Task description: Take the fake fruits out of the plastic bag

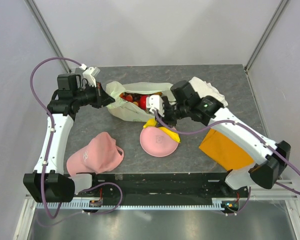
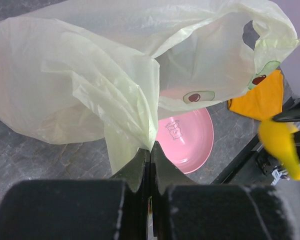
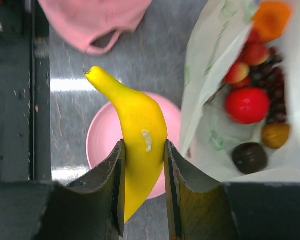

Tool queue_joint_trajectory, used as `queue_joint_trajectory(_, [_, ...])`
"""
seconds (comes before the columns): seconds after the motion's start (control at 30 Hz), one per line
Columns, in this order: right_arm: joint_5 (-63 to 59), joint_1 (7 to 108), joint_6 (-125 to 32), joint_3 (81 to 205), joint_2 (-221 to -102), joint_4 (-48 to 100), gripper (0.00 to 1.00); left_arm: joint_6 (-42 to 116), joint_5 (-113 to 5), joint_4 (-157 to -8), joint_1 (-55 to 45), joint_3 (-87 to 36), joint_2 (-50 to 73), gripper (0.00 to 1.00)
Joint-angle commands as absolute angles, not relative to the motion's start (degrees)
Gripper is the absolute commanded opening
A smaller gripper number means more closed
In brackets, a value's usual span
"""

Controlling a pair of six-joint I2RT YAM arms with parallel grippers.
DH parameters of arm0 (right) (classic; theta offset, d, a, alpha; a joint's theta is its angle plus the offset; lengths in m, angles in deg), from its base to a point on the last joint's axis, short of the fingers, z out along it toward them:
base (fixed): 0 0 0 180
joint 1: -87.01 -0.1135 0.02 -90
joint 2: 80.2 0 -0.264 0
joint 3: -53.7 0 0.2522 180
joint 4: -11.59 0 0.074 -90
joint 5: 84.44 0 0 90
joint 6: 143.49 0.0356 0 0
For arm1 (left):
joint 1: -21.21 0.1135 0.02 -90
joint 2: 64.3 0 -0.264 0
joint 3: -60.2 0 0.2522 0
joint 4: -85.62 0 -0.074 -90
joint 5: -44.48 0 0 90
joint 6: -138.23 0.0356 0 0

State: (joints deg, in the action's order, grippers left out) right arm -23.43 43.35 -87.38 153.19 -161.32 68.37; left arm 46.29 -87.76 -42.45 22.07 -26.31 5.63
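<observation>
The pale yellow-green plastic bag (image 1: 124,111) lies at the back middle of the table, its mouth open upward. My left gripper (image 1: 108,98) is shut on a fold of the bag's edge (image 2: 135,120), with the fingertips (image 2: 140,159) pressed together. Inside the bag (image 3: 210,100) lie fake fruits: a red apple (image 3: 247,105), an orange (image 3: 271,17), a dark plum (image 3: 250,157) and dark grapes (image 3: 276,95). My right gripper (image 3: 144,145) is shut on the yellow banana (image 3: 137,125), held just outside the bag's mouth above the pink plate (image 1: 157,144).
A pink cap (image 1: 97,152) lies at the front left. An orange cloth (image 1: 225,147) lies at the front right under the right arm. A white cloth (image 1: 210,90) sits at the back right. The pink plate (image 2: 190,145) is just in front of the bag.
</observation>
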Motion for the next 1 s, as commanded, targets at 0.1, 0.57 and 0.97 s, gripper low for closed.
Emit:
queue_joint_trajectory(0.1, [-19.6,40.8,-103.1,142.4,-166.8,65.1,0.18,45.5,-86.7,-44.4,21.9,-27.2,3.9,0.02])
queue_joint_trajectory(0.57, [-5.4,39.5,-109.2,137.1,-178.5,44.4,0.17,45.9,-86.3,-44.5,21.9,-27.4,5.7,0.02])
queue_joint_trajectory(0.97, [-0.5,39.7,-118.7,134.9,-183.6,41.1,0.19,46.5,-85.8,-44.5,21.8,-27.6,7.2,0.02])
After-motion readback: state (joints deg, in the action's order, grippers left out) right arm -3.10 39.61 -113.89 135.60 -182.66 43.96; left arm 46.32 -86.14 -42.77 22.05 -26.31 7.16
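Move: The pink plate I am taking the banana to lies some 24 cm below my right hand, about 3 cm ahead and 1 cm to its left. From this hand, the plastic bag's middle is roughly 21 cm ahead, 7 cm left and 19 cm down; the pink cap is about 29 cm left and 5 cm back, some 22 cm down. My left hand has the plate about 5 cm back, 23 cm right and 24 cm below. I drop my right hand quickly, almost straight down towards the plate, then slow and ease forward about 8 cm as it keeps sinking, some 21 cm down in all, to the plate's far side beside the bag's near wall. The fingers tip roughly 20 degrees steeper and keep their grip on the banana; my left hand stays put, still pinching the bag's left end. ##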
